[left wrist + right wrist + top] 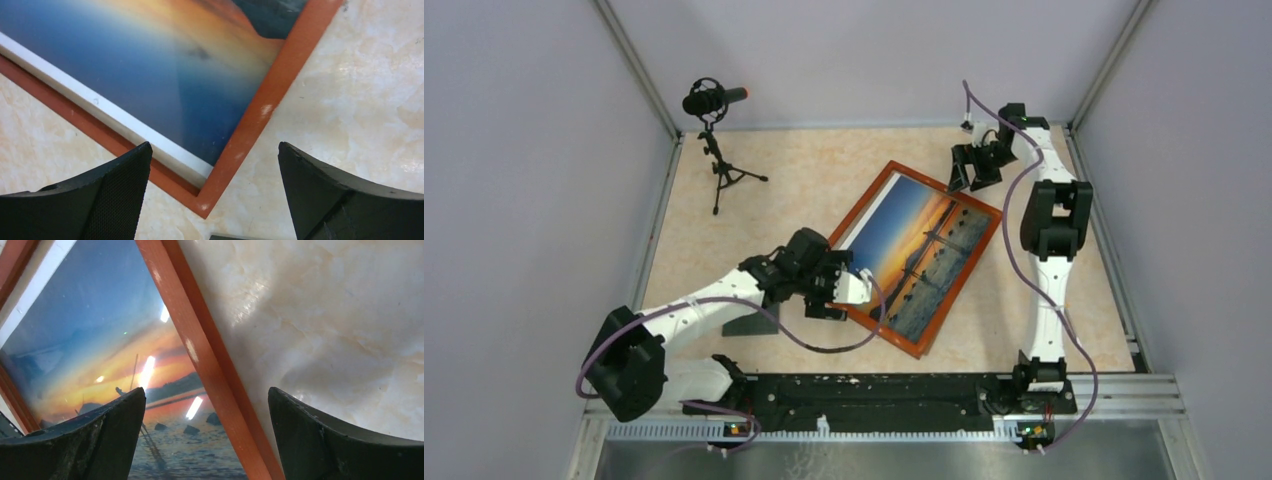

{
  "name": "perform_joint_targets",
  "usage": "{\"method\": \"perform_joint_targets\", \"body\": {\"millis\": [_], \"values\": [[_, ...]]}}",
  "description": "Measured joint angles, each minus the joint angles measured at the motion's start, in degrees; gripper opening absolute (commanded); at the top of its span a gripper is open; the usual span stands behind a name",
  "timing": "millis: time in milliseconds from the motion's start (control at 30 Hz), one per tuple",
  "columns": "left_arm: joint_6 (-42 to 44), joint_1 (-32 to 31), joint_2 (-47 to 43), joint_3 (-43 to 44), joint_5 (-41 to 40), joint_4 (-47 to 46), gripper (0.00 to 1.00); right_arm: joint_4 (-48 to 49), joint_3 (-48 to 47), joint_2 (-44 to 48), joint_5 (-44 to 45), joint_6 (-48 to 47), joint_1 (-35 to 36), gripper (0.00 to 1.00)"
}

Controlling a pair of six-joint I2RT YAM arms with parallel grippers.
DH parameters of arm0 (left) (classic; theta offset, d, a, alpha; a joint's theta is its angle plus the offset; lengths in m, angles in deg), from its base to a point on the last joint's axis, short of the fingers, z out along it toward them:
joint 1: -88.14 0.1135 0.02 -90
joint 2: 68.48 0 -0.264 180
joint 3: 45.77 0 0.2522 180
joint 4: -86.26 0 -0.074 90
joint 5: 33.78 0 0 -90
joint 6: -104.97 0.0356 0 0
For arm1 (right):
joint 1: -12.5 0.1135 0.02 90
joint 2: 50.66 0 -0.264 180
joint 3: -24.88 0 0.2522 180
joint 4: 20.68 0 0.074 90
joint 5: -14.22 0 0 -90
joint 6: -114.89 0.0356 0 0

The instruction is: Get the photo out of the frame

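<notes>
The frame [984, 245], with a thin reddish-brown border, lies flat and slanted mid-table. The photo [919, 245], an orange sunset over blue water, sits inside it face up. My left gripper [834, 300] hovers open over the frame's near-left corner. In the left wrist view that frame corner [202, 205] lies between the spread fingers [125, 185], and the photo [165, 75] shows its white edge. My right gripper [961, 178] is open above the frame's far edge. In the right wrist view the frame border [200, 360] runs between the fingers [300, 425], beside the photo [100, 350]. Neither gripper holds anything.
A black microphone [714, 100] on a small tripod [727, 178] stands at the back left. A dark grey flat piece [749, 325] lies under my left arm. Grey walls close in the table [1074, 290] on three sides.
</notes>
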Motion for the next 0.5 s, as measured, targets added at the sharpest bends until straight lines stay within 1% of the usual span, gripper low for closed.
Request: {"method": "perform_joint_targets", "body": {"millis": [100, 233, 333, 500], "values": [[0.7, -4.6, -1.3, -5.0, -3.4, -4.7, 0.99, 1.0, 2.1, 0.0, 0.1, -0.5, -0.5, 0.91], [3.2, -10.5, -4.7, -10.4, -5.3, -9.7, 0.99, 1.8, 4.6, 0.4, -0.7, -1.1, -1.3, 0.92], [4.7, -14.3, -4.3, -13.1, -7.3, -13.6, 0.99, 2.4, 5.8, 1.0, -1.6, -1.5, -1.4, 0.91], [6.0, -15.5, 1.3, -15.1, -13.3, -20.3, 0.99, 2.8, 8.0, 1.8, -3.5, -2.4, -1.4, 0.91]]}}
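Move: Just below the left hand's way is the frame's near short side: its nearest stretch lies about 4 cm back, 4 cm to the right and 7 cm down. From that hand the frame's left corner is some 4 cm ahead and 6 cm left, the photo's middle roughly 14 cm ahead and 18 cm right, the baseplate about 15 cm left and 2 cm back. For the right hand, the far short side is about 4 cm below, 1 cm back and 2 cm left. Sinking about 5 cm in all, the left hand first draws back some 4 cm and a little right, then eases about 1 cm forward again, coming down over the frame's near short side with open fingers astride it. It turns roughly 20 degrees on the way, partly clockwise. The right hand, fingers open over the far short side, lowers and draws back about 2 cm each. ##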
